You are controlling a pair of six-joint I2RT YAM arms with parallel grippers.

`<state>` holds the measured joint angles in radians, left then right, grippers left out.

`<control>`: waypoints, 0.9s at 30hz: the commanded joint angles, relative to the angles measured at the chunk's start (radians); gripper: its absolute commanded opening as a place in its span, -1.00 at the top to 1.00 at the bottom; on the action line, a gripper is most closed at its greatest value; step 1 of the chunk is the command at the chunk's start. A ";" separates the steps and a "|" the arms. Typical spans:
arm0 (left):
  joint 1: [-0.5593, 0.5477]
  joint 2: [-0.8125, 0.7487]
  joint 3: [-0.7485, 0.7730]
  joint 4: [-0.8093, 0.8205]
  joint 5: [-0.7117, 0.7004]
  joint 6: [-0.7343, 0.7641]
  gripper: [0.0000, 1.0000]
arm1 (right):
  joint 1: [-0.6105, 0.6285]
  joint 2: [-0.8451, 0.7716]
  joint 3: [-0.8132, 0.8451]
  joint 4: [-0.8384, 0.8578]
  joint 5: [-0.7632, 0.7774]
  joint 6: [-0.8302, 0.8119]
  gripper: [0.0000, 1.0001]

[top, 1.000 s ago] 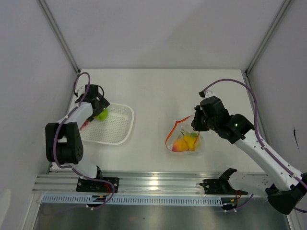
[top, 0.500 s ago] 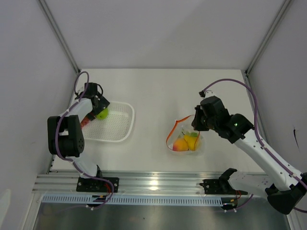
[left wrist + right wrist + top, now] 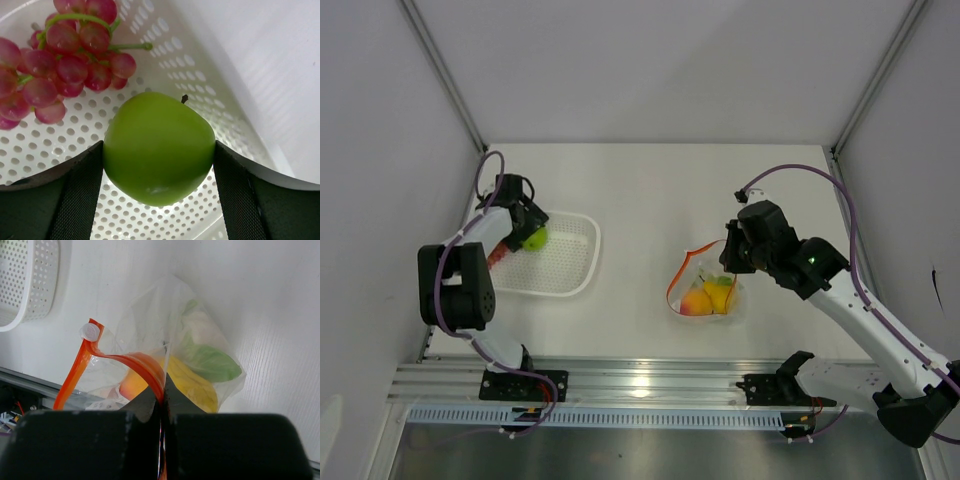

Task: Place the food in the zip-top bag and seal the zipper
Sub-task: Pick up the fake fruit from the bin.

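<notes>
In the white basket (image 3: 565, 265), a green apple (image 3: 159, 147) lies next to a bunch of red-purple grapes (image 3: 60, 60). My left gripper (image 3: 527, 232) reaches down into the basket, and both fingers (image 3: 82, 195) press the apple's sides. At centre right, the clear zip-top bag (image 3: 705, 285) hangs from my right gripper (image 3: 732, 258). That gripper is shut on the bag's red-orange zipper (image 3: 75, 375), and the mouth gapes open. Inside the bag are a peach-like fruit, a yellow piece (image 3: 192, 382), a pale whitish piece (image 3: 202, 330) and a green leaf (image 3: 212, 362).
The basket sits at the table's left side, close to the left wall (image 3: 380, 150). An aluminium rail (image 3: 640, 380) runs along the near edge, in front of both arm bases. White tabletop (image 3: 640, 200) lies between basket and bag.
The left gripper has shifted slightly within the basket, and its fingers have closed in onto the green apple. The right arm and the bag have not moved.
</notes>
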<state>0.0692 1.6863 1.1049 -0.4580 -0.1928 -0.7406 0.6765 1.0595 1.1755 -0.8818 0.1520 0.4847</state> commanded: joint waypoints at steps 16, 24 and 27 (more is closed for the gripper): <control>-0.155 -0.681 -0.238 0.134 0.426 -0.014 0.99 | -0.005 0.003 -0.007 0.073 -0.040 0.023 1.00; -0.515 -0.792 -0.258 0.433 0.719 -0.013 0.99 | -0.005 0.020 -0.007 0.081 -0.054 0.034 1.00; -0.667 -0.804 -0.269 0.525 0.672 0.003 0.99 | -0.003 0.027 -0.007 0.086 -0.054 0.040 1.00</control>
<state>-0.5056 0.9081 0.8490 -0.0803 0.4332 -0.7662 0.6765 1.0836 1.1667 -0.8326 0.1066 0.5053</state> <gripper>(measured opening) 0.821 0.002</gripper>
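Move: The green apple is already between the left fingers, low in the bin. The bag's mouth, where it is being taken, lies some 38 cm to the right of the left hand, 17 cm back and roughly 9 cm higher. The grapes sit about 9 cm to the left of the hand and 3 cm back; the peach in the bag is some 39 cm right and 18 cm back. From the right hand, the mouth is about 4 cm left, 1 cm back and 7 cm below. Back and slightly right at first, low in the bin, then steeply up and ever faster to the right and back, the left hand carries the apple out of the bin towards the open bag: some 28 cm right, 25 cm up and 16 cm back. Its wrist swings clockwise and tips the fingers up from pointing down, grip unchanged. The right hand keeps its pinch on the bag's edge, easing slightly left. ##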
